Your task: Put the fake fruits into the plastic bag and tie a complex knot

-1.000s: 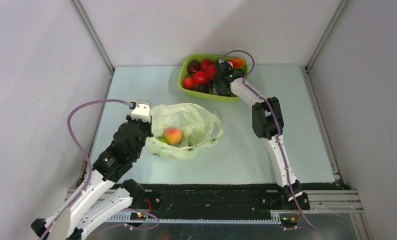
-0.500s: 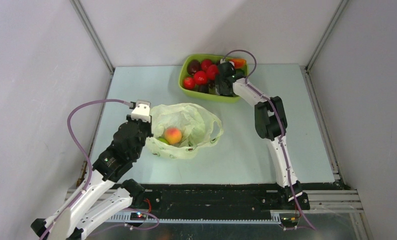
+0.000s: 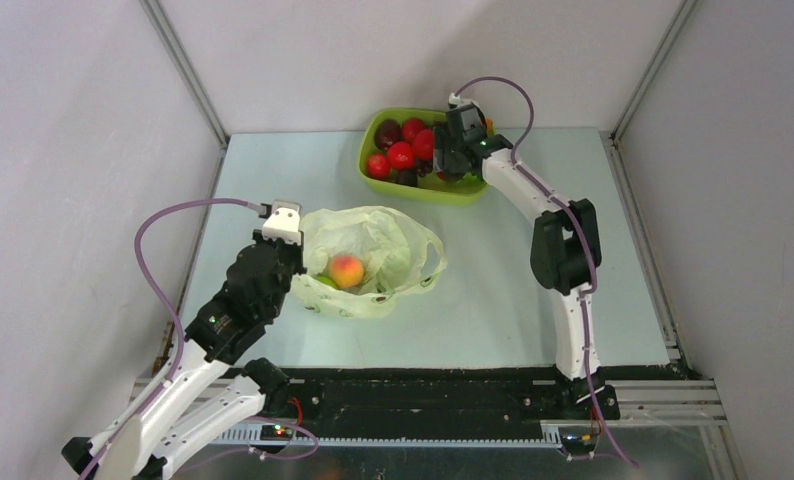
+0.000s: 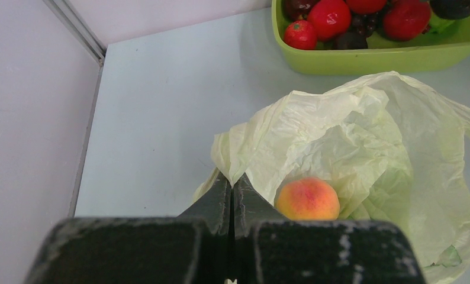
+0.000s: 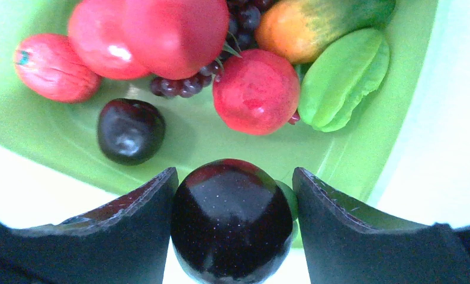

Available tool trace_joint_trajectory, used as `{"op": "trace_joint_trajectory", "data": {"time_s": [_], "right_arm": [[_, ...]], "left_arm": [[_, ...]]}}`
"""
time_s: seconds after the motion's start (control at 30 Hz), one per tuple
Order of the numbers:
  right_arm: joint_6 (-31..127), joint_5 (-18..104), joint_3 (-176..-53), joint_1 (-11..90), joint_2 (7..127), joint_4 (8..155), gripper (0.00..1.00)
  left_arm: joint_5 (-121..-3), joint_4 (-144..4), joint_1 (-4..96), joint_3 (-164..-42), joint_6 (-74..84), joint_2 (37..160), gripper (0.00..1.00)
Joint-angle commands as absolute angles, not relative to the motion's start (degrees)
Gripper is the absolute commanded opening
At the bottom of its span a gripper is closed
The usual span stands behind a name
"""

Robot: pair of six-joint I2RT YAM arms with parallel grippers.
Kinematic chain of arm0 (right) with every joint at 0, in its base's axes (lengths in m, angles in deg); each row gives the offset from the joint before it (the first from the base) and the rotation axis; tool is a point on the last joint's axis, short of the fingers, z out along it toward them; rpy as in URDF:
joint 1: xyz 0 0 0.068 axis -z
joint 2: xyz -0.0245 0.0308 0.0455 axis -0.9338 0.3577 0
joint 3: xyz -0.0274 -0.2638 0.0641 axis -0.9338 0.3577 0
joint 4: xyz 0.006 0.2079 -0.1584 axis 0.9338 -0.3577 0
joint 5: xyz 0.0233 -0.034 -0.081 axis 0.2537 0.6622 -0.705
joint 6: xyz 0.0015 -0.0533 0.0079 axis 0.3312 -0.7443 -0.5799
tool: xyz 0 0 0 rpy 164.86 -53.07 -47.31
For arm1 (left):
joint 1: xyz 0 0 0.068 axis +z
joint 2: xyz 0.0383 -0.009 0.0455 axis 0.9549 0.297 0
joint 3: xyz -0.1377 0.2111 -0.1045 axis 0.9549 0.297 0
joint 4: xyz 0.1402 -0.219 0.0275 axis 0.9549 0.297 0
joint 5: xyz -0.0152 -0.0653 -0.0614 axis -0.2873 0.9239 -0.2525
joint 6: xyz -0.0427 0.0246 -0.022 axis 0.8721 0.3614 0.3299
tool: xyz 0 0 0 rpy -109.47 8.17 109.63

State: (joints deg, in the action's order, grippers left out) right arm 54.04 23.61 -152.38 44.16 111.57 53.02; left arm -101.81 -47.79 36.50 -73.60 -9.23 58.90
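Note:
The pale green plastic bag [image 3: 378, 250] lies open on the table left of centre, with an orange-pink peach [image 3: 346, 271] inside. My left gripper [image 4: 232, 180] is shut on the bag's left rim [image 4: 250, 148], right beside the peach [image 4: 308, 199]. My right gripper [image 5: 234, 173] hangs over the lime tray [image 3: 420, 191] at the back, its jaws closed on a dark glossy mangosteen [image 5: 232, 228]. Below it in the tray lie red apples [image 5: 256, 92], a second dark fruit [image 5: 130, 130], purple grapes [image 5: 179, 86] and other fake fruits [image 3: 401, 150].
The tray's near wall [image 5: 351, 154] is right under the held mangosteen. A green ridged fruit [image 5: 343, 80] and an orange-green one [image 5: 315, 21] lie by the tray's right side. White walls with metal rails enclose the table on three sides.
My right arm has risen out of the tray and swung back and right, carrying the dark mangosteen. The left arm, the bag and the peach have not moved.

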Motion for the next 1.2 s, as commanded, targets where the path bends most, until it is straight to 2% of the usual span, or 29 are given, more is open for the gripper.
{"op": "trace_joint_trajectory", "data": {"time_s": [0.0,0.4,0.53,0.7,0.97,1.17], "right_arm": [[54.3,26.9,-148.9,44.5,104.0,57.3,0.44],[55.1,42.7,-129.7,44.3,85.2,69.0,0.44],[57.4,46.0,-119.4,41.8,77.0,76.2,0.45],[58.2,45.5,-113.2,34.8,70.8,80.9,0.45],[59.0,44.0,-110.3,21.2,73.0,88.3,0.45],[59.5,44.1,-110.8,17.1,79.4,92.5,0.45]], "left_arm": [[-102.1,-49.1,36.7,-76.2,-8.3,58.5,0.00],[-101.7,-49.2,36.8,-76.2,-8.1,59.0,0.00],[-101.6,-49.2,36.8,-76.2,-8.0,59.4,0.00],[-101.2,-49.4,36.8,-76.1,-7.8,59.9,0.00],[-100.6,-49.5,36.8,-76.1,-7.7,59.8,0.00],[-100.6,-49.6,36.8,-76.0,-7.7,59.3,0.00]]}}
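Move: The right hand, already gripping a dark fruit above the green tub, has the plastic bag's mouth about 27 cm back, 21 cm left and 3 cm below. The peach in the bag is some 29 cm back, 25 left, 9 below; the tub's middle is 6 cm left, level fore-and-aft, 10 below. From the left hand, still pinching the rim, the mouth is 13 cm right, level fore-and-aft, 15 below. The right hand carries the dark fruit 25 cm back, nearly 20 left and up towards the plastic bag, turning counter-clockwise. ##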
